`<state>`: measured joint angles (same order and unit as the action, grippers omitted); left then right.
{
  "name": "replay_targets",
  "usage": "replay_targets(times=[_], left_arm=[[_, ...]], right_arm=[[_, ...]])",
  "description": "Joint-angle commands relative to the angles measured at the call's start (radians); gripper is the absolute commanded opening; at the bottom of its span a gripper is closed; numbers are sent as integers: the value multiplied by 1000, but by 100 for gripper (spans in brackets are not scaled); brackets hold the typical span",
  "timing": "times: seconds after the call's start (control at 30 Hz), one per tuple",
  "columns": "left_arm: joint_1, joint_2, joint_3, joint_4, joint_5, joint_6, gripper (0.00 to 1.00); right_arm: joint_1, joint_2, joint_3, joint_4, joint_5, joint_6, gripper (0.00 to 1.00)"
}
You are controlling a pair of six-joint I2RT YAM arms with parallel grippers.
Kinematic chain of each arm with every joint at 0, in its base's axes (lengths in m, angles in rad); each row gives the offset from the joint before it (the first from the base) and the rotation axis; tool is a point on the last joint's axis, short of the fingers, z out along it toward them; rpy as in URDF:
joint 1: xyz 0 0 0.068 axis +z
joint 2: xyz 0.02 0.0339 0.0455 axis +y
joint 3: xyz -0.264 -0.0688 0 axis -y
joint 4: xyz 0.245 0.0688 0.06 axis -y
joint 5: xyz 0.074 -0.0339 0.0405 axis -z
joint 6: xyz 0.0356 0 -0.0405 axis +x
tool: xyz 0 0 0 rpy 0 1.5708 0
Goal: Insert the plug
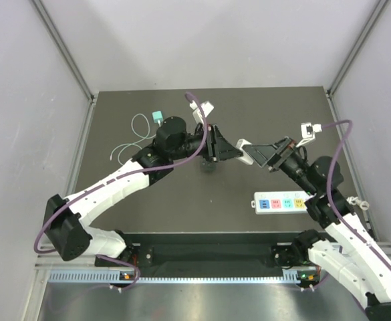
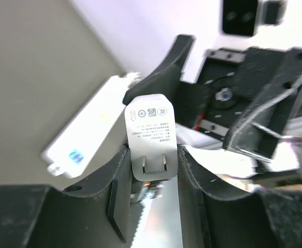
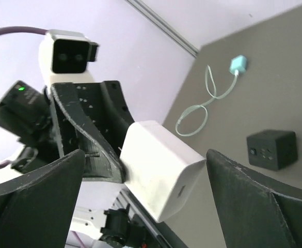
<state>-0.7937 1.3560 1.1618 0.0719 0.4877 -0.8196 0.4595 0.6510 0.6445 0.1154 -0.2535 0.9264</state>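
The plug [image 2: 149,135] is a white block charger with two flat prongs that face the left wrist camera. My left gripper [image 2: 152,155] is shut on it, holding it in the air above the table's middle [image 1: 245,147]. In the right wrist view the plug [image 3: 158,168] sticks out from the left gripper's black fingers [image 3: 86,132]. My right gripper [image 3: 144,157] stands open, its fingers wide on either side of the plug and apart from it. The white power strip [image 1: 281,201] with coloured sockets lies on the table at the right, left of centre in the left wrist view [image 2: 86,139].
A black cube [image 1: 208,166] sits on the dark mat under the left gripper [image 1: 234,152]. A pale green cable with a teal connector [image 1: 157,118] lies at the back left. Grey walls with metal rails enclose the table on three sides.
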Motion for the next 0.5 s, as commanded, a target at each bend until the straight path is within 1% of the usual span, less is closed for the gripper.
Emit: replay_targets(times=[0.0, 0.13, 0.2, 0.27, 0.3, 0.47], left_arm=[[1, -61, -14, 253, 97, -134, 0], [-1, -86, -42, 362, 120, -200, 0], [1, -87, -50, 425, 144, -217, 0], [1, -86, -57, 459, 153, -243, 0], [1, -84, -62, 486, 163, -254, 0], [-1, -61, -56, 532, 196, -277, 0]], right_arm=[[-16, -56, -8, 109, -17, 34, 98], [-28, -94, -35, 161, 2, 98, 95], [-30, -111, -58, 239, 0, 152, 93], [-30, -114, -81, 280, -9, 193, 88], [-30, -113, -88, 314, -29, 198, 84], [-30, -77, -75, 382, -90, 212, 75]])
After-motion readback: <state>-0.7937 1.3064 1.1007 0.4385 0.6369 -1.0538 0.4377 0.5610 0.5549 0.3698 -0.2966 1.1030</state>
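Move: I still pinch the plug in my left fingertips, its middle about 2 cm right of that hand point and 1 cm above. For my right hand, jaws wide open, the plug sits about 3 cm ahead and 3 cm left, at the same height. The power strip's middle is some 18 cm right and 2 cm back of my right hand, roughly 31 cm below; the black cube is about 14 cm ahead, 10 cm left and 31 cm down. Keeping the plug pinched, my left hand lifts it about 7 cm and draws back some 4 cm, rolling nearly 20 degrees so its right-pointing fingertips swing upward. Alongside, my right hand climbs some 4 cm and eases back towards my base, rolling its left side up as its open jaws, facing the plug, narrow by about a quarter without closing on it. ##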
